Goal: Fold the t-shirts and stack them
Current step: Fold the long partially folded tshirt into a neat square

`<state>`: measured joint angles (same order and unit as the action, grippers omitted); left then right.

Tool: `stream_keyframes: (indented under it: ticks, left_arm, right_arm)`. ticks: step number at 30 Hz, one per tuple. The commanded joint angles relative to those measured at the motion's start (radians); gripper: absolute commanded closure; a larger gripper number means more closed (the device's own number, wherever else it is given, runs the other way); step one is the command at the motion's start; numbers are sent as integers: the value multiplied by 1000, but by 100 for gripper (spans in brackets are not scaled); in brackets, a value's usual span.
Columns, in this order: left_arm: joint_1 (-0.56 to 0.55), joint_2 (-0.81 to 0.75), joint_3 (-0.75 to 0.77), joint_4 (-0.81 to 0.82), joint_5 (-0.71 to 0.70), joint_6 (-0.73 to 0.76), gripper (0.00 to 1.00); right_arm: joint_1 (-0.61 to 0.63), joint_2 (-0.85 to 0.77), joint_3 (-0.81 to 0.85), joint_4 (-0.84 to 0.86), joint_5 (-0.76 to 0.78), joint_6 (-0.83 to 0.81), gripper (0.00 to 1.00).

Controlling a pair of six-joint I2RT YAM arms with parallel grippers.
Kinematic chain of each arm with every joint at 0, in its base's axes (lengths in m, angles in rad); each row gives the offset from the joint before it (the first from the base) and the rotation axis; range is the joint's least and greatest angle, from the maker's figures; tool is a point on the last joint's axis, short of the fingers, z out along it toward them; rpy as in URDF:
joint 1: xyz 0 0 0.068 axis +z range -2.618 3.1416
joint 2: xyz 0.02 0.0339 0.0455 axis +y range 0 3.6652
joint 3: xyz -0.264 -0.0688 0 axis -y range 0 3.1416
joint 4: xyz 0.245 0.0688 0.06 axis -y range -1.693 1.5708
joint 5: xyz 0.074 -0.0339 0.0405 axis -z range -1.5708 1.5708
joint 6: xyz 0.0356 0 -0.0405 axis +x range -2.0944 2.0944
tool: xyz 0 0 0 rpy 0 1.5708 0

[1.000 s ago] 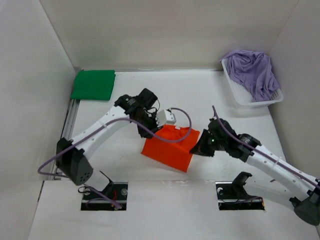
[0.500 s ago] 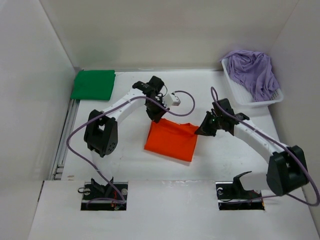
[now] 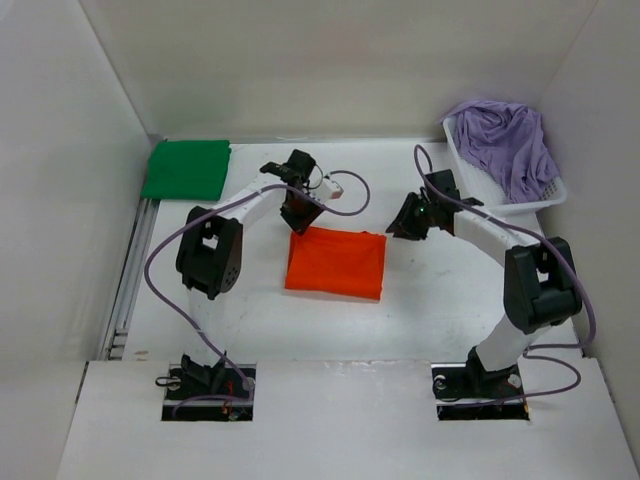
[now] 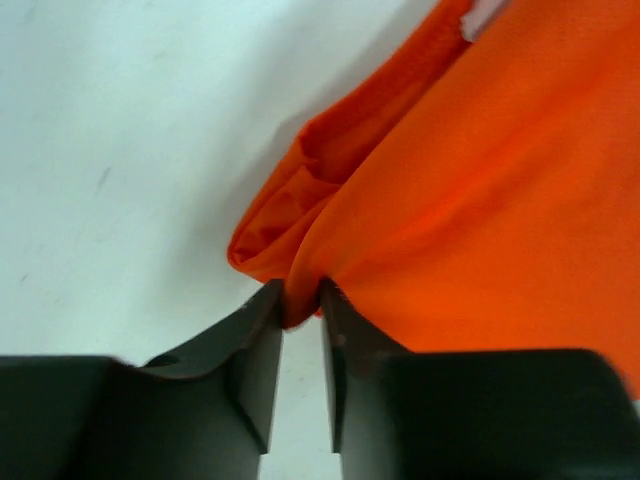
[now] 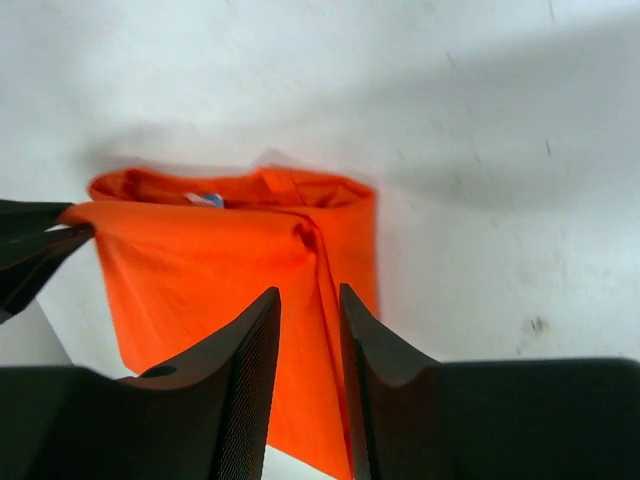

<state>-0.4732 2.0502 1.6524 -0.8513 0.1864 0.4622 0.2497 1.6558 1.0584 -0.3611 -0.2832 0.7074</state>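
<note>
The orange t-shirt (image 3: pixel 336 263) lies folded in a flat rectangle mid-table. My left gripper (image 3: pixel 300 222) is at its far left corner; in the left wrist view the jaws (image 4: pixel 300 300) pinch a bunched fold of the orange t-shirt (image 4: pixel 480 200) between their tips. My right gripper (image 3: pixel 402 226) hovers just off the far right corner, its jaws (image 5: pixel 310 295) parted, with the orange t-shirt (image 5: pixel 210 270) lying under them and nothing held. The green t-shirt (image 3: pixel 187 169) sits folded at the far left. The lavender t-shirt (image 3: pixel 505 140) is heaped in the basket.
A white mesh basket (image 3: pixel 492 200) stands at the far right against the wall. White walls close in the table on three sides. A metal rail (image 3: pixel 135 260) runs along the left edge. Purple cables loop from both arms above the table.
Both arms drew back toward the far side, pulling the orange t-shirt flat and square. The right jaws have parted and let go of its corner; the left jaws have eased slightly.
</note>
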Motion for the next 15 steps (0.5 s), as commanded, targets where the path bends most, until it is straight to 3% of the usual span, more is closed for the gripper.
stream_keyframes:
  ticks: [1,4,5,10,15]
  left_arm:
    - [40,-15,46,63,-73,-66,77]
    - [52,-50,41,75,-93,-85,55]
    - [55,-71,37,89,-96,-86,53]
    - [55,-234,-29,207,-98,-141,45]
    - [-17,-321,-164,204,47,-177,43]
  right_arm:
    - [4,-4,103,99,42,-81,65]
    - [13,-62,72,80,73,-114,68]
    - [30,-88,49,77,79,-114,71]
    - [151,-185,-34,76,151,-82,83]
    - [240,-147,-48,114,162,-31,89]
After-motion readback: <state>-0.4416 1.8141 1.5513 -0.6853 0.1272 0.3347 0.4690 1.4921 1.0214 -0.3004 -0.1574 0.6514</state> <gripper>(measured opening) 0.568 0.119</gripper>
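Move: My left fingers still pinch the orange t-shirt's far left corner almost at table height; the shirt's middle lies about 9 cm to their right and 7 cm back. The green t-shirt is some 26 cm left and 15 cm farther out. From my right hand, already off the cloth, the orange shirt's middle is roughly 13 cm left, 7 cm back and a few centimetres below, with the white basket about 26 cm right and 15 cm ahead. I open my left fingers and let go of the orange t-shirt's corner, sweeping low about 4 cm forward and 3 cm left, then pull up about 8 cm, easing slightly back and right, the wrist tipping the fingers outward. Meanwhile my right hand rises about 5 cm, first going a little forward, then turning back and left over the shirt's far right corner, its fingers closing most of the way on nothing. ##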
